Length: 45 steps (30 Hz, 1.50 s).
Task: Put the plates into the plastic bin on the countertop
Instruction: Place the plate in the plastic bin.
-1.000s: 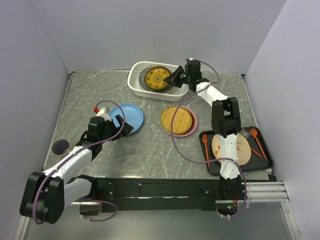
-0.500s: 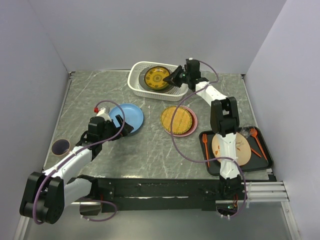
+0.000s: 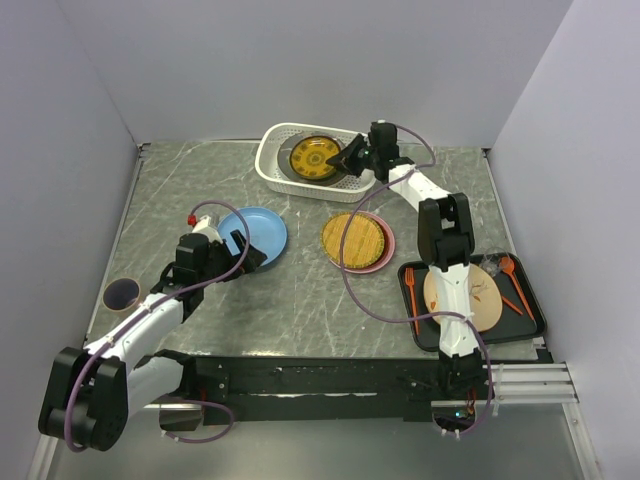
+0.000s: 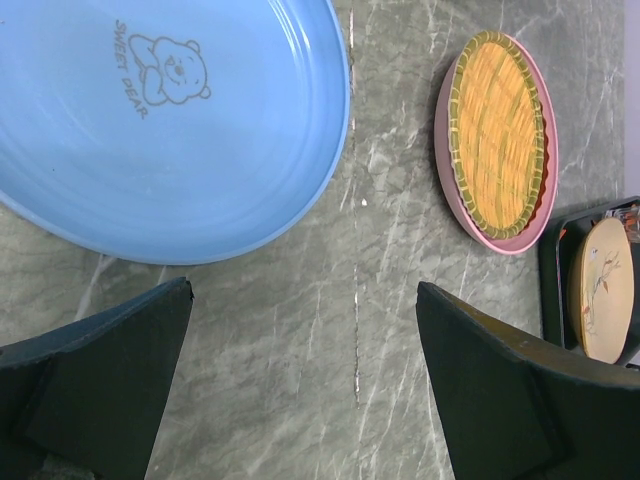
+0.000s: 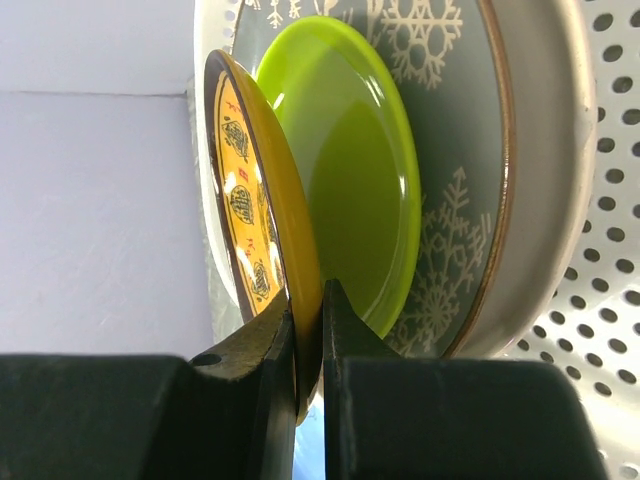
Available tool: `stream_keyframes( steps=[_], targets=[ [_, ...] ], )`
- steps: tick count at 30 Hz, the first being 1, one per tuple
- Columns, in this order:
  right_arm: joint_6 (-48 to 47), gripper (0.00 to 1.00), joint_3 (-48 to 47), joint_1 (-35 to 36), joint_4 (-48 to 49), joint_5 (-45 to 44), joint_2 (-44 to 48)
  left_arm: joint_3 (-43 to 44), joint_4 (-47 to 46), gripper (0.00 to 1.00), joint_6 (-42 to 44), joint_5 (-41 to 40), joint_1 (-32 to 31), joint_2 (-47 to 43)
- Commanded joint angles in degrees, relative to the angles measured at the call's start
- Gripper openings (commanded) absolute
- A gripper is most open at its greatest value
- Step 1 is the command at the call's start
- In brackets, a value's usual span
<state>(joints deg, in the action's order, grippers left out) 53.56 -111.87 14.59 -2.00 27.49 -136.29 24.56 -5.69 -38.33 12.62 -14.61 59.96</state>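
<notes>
My right gripper (image 3: 350, 157) is shut on the rim of a yellow patterned plate (image 3: 315, 157) and holds it tilted over the white plastic bin (image 3: 268, 165). In the right wrist view the fingers of that gripper (image 5: 308, 295) pinch the yellow plate (image 5: 265, 220) above a lime green plate (image 5: 350, 170), which lies on a grey snowflake plate (image 5: 455, 200) inside the bin (image 5: 600, 250). My left gripper (image 3: 245, 252) stands open over the countertop (image 3: 300, 300), just beside a blue plate (image 3: 258, 232). The left wrist view shows the gripper (image 4: 303, 290) with bare marble between its jaws and the blue plate (image 4: 150, 130) ahead.
A woven straw plate (image 3: 353, 240) rests on a pink plate (image 3: 388, 250) mid-counter. At the right, a black tray (image 3: 535, 320) holds a cream plate (image 3: 462, 298) and orange cutlery (image 3: 512, 285). A dark round cup (image 3: 122, 293) sits near the left edge.
My right gripper has lowered slightly with the yellow plate, over the bin. The left arm has not moved.
</notes>
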Motion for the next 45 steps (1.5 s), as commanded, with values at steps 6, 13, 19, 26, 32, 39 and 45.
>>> stream_keyframes(
  steps=[6, 13, 19, 26, 32, 39, 45],
  targets=[
    [-0.9, 0.31, -6.3, 0.4, 0.2, 0.0, -2.7, 0.4, -1.9, 0.99, 0.7, 1.1, -0.2, -0.6],
    [-3.5, 0.58, -4.5, 0.5, -1.8, -0.7, -0.7, -1.3, -3.4, 0.99, -0.2, 1.5, -0.2, -1.2],
    [-7.7, 0.74, 4.1, 0.5, -2.9, -3.2, 7.6, -2.0, -4.9, 0.99, -1.0, 2.8, -0.2, -0.1],
    [-9.5, 0.79, 8.3, 0.5, -4.9, -2.3, 13.6, -1.8, -4.4, 0.99, -0.9, 2.8, -0.2, -0.6],
    [-9.5, 0.79, 5.8, 0.5, -6.4, -2.1, 12.5, -1.7, -3.3, 0.99, -0.3, 2.4, -0.2, -1.3],
    [-11.1, 0.80, 10.0, 0.5, -7.4, -4.2, 13.9, -2.2, -3.8, 0.99, -0.5, 2.7, -0.2, -1.0],
    [-13.4, 0.79, 11.4, 0.6, -9.9, -6.5, 14.7, -2.4, -4.9, 0.99, -0.8, 3.1, -0.2, 0.2]
  ],
)
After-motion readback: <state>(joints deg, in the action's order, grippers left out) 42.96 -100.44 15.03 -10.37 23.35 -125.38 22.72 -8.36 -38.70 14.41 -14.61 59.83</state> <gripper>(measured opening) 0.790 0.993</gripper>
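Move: The yellow plate is already inside the plastic bin, its right rim pinched in the right hand; its middle is about 5 cm left, 2 cm ahead and 1 cm below that hand. The green plate lies just under it, some 4 cm left, 1 cm ahead and 3 cm down, on the grey plate about 7 cm left, 2 cm ahead and 5 cm down. The pie on its pink dish is roughly 21 cm back, 4 cm right. From the left hand the yellow plate is some 28 cm ahead and 15 cm right. The yellow plate is let go over the stack in the bin: the right hand eases forward about 1 cm while its fingers spread wide and come free of the rim. The hand then draws back some 6 cm and to the right, away from the plate, rising about 3 cm before sinking again to roughly its starting height, and rolls about 10 degrees, left side down. ##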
